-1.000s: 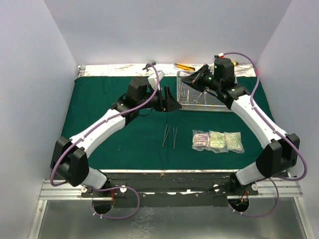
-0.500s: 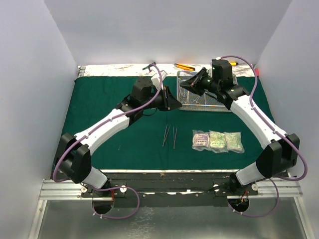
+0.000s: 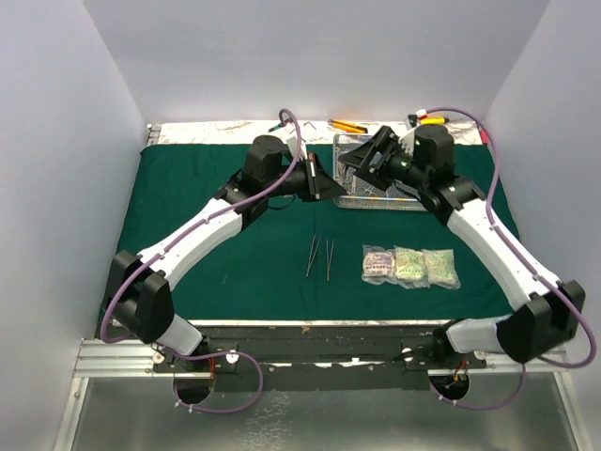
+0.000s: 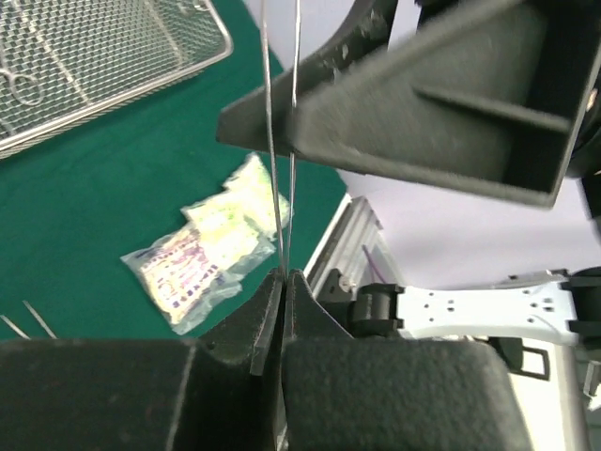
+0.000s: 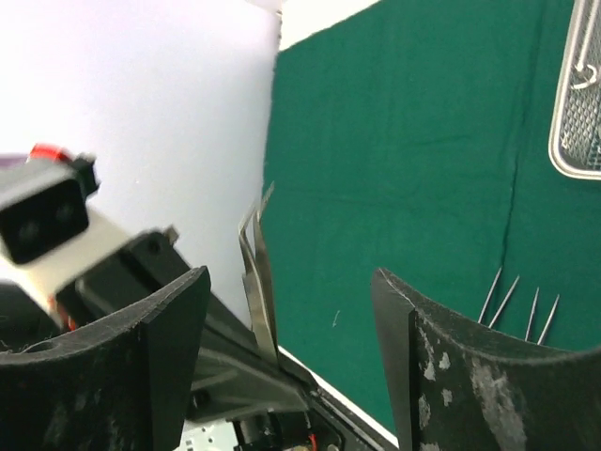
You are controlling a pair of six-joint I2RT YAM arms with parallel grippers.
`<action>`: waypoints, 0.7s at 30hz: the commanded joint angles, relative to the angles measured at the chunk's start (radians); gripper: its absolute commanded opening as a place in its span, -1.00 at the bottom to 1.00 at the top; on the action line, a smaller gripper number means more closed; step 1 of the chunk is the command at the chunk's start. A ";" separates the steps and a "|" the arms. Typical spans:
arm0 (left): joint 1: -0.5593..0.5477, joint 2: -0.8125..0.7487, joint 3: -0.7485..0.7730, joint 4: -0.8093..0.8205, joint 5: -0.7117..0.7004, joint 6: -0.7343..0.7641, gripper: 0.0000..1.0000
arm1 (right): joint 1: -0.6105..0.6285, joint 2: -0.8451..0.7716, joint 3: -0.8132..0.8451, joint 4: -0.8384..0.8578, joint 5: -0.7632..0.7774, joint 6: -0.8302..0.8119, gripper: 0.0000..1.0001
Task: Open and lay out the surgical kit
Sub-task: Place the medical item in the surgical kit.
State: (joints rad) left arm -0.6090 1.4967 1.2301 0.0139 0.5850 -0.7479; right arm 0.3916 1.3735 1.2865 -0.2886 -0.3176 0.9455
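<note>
The dark green cloth (image 3: 207, 188) lies spread on the table, with the silver mesh tray (image 3: 385, 195) at its back right. My left gripper (image 3: 326, 185) (image 4: 285, 275) is shut on a thin steel pair of tweezers (image 4: 282, 169) (image 5: 255, 272), held in the air just left of the tray. My right gripper (image 3: 368, 158) (image 5: 291, 282) stands open around those tweezers without touching them. Two more tweezers (image 3: 319, 256) (image 5: 516, 299) lie side by side mid-cloth. Three clear packets (image 3: 410, 266) (image 4: 211, 246) sit in a row to their right.
An orange-handled tool (image 3: 347, 125) and a yellow-handled one (image 3: 430, 119) lie on the bare strip behind the cloth. White walls close in the left, right and back. The tray's rim (image 4: 113, 94) (image 5: 575, 113) is well below both grippers.
My left gripper has closed on the tweezers. My right gripper, shut on them before, has opened and let go, and its arm has swung slightly right.
</note>
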 commanded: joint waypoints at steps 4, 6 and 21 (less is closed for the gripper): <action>0.029 0.008 0.117 0.039 0.234 -0.174 -1.00 | 0.004 -0.158 -0.157 0.344 -0.087 -0.065 0.45; 0.029 0.005 0.112 0.087 0.273 -0.250 -1.00 | 0.004 -0.163 -0.169 0.402 -0.110 -0.057 0.39; 0.040 -0.019 0.027 0.443 0.315 -0.543 -0.83 | 0.004 -0.105 -0.139 0.522 -0.199 0.005 -0.98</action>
State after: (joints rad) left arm -0.5735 1.4986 1.2633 0.3641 0.8696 -1.2613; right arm 0.3985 1.2545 1.1378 0.2382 -0.4931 0.9657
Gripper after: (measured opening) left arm 0.007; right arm 0.068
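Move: The tweezers, gripped at one end by the left fingers, have their middle about 4 cm ahead of the left hand, 1 cm right and 1 cm up. From the open right hand it lies some 2 cm back, 3 cm left and 1 cm down. The tray is roughly 9 cm ahead and 10 cm right of the right hand, the two laid-out tweezers 12 cm back and 8 cm left, both some 28 cm below. Both hands rise about 9 cm and ease back; the right tips up and pinches the tweezers the left keeps. ##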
